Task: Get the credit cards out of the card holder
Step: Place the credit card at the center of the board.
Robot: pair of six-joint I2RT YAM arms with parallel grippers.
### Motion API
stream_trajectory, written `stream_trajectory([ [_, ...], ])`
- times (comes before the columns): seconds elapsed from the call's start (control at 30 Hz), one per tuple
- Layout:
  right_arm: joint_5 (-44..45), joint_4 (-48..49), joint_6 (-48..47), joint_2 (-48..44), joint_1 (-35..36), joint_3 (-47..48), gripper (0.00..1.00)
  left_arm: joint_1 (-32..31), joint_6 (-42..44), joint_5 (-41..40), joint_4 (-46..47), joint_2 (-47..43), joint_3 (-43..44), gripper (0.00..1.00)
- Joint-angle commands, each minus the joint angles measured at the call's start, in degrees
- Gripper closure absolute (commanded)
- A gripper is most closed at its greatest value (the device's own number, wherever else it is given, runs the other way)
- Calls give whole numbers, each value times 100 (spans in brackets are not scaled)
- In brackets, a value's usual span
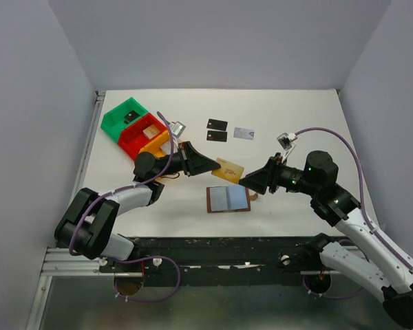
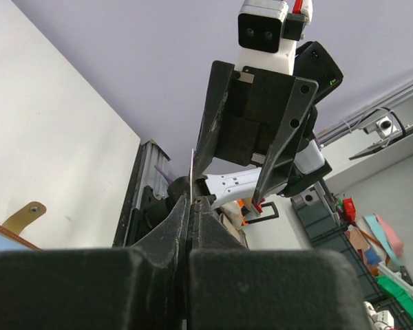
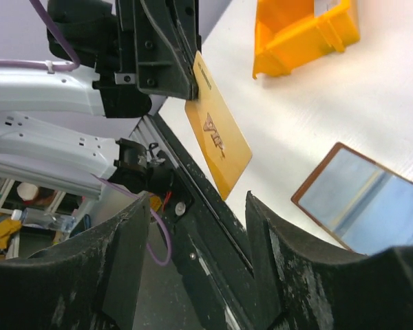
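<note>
A tan-gold credit card (image 1: 229, 170) hangs in the air above the table, pinched at its left end by my shut left gripper (image 1: 212, 166). In the left wrist view the card (image 2: 191, 170) shows only as a thin edge sticking up from the shut gripper (image 2: 193, 200). My right gripper (image 1: 246, 181) stands open just right of the card, apart from it; the right wrist view shows the card (image 3: 218, 132) beyond its spread gripper (image 3: 196, 205). The brown card holder (image 1: 228, 199) lies open on the table below. Two black cards (image 1: 217, 124) (image 1: 217, 136) and a silver card (image 1: 244, 133) lie farther back.
Green (image 1: 124, 115), red (image 1: 139, 135) and yellow (image 1: 155, 146) bins stand in a diagonal row at the back left; the yellow bin (image 3: 304, 31) also shows in the right wrist view. The holder's tab (image 2: 25, 216) lies on the white table.
</note>
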Motion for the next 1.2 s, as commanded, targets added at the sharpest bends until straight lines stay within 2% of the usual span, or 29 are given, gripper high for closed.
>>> stream_trajectory([
  [0.0,26,793,309,164,-24,-19,36,16,-146,-181,1798,-213,-31,100],
  [0.13,9,1117,424,314,-24,-55,39,7,-137,-181,1807,-265,-66,100],
  [0.5,-97,1215,451,657,-32,-28,53,16,-110,-172,1807,-310,-101,100],
  [0.6,-132,1268,486,692,-32,-46,63,7,-119,-181,1807,-310,-110,100],
  [0.7,-176,1294,468,701,-32,-72,81,16,-93,-181,1815,-309,-128,100],
  [0.8,-220,1321,433,692,-33,-72,94,16,-32,-207,1807,-327,-137,100],
  [0.83,-229,1321,416,666,-32,-72,98,16,-31,-225,1789,-318,-137,94],
  [0.87,-220,1286,381,648,-41,-63,100,16,-14,-207,1745,-318,-128,80],
  [0.9,-211,1181,337,631,-76,-20,100,24,4,-199,1684,-301,-119,58],
  [0.93,-194,1041,223,613,-120,50,100,42,39,-181,1553,-301,-119,44],
  [0.97,-193,691,109,596,-181,164,100,85,56,-190,1421,-309,-145,7],
  [1.0,-193,427,-49,587,-295,322,100,155,48,-190,1263,-336,-180,1],
  [1.1,-80,-461,-515,569,-751,718,100,550,47,-260,912,-555,-356,1],
  [1.17,69,-962,-752,735,-1138,973,100,797,292,-400,299,-870,-453,1],
])
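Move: The gold credit card, still held in the left hand's fingers, has its middle about 4 cm ahead, 5 cm left and 1 cm above the open right hand. From the left hand it is 1 cm back and 4 cm right, at its height. The open card holder lies 5 cm ahead, 2 cm left and 24 cm below the right hand; the nearer black card is 34 cm ahead, 6 cm left of that hand, equally low. The right hand reaches about 3 cm forward-left, pinches the card, and draws right once the left lets go. ##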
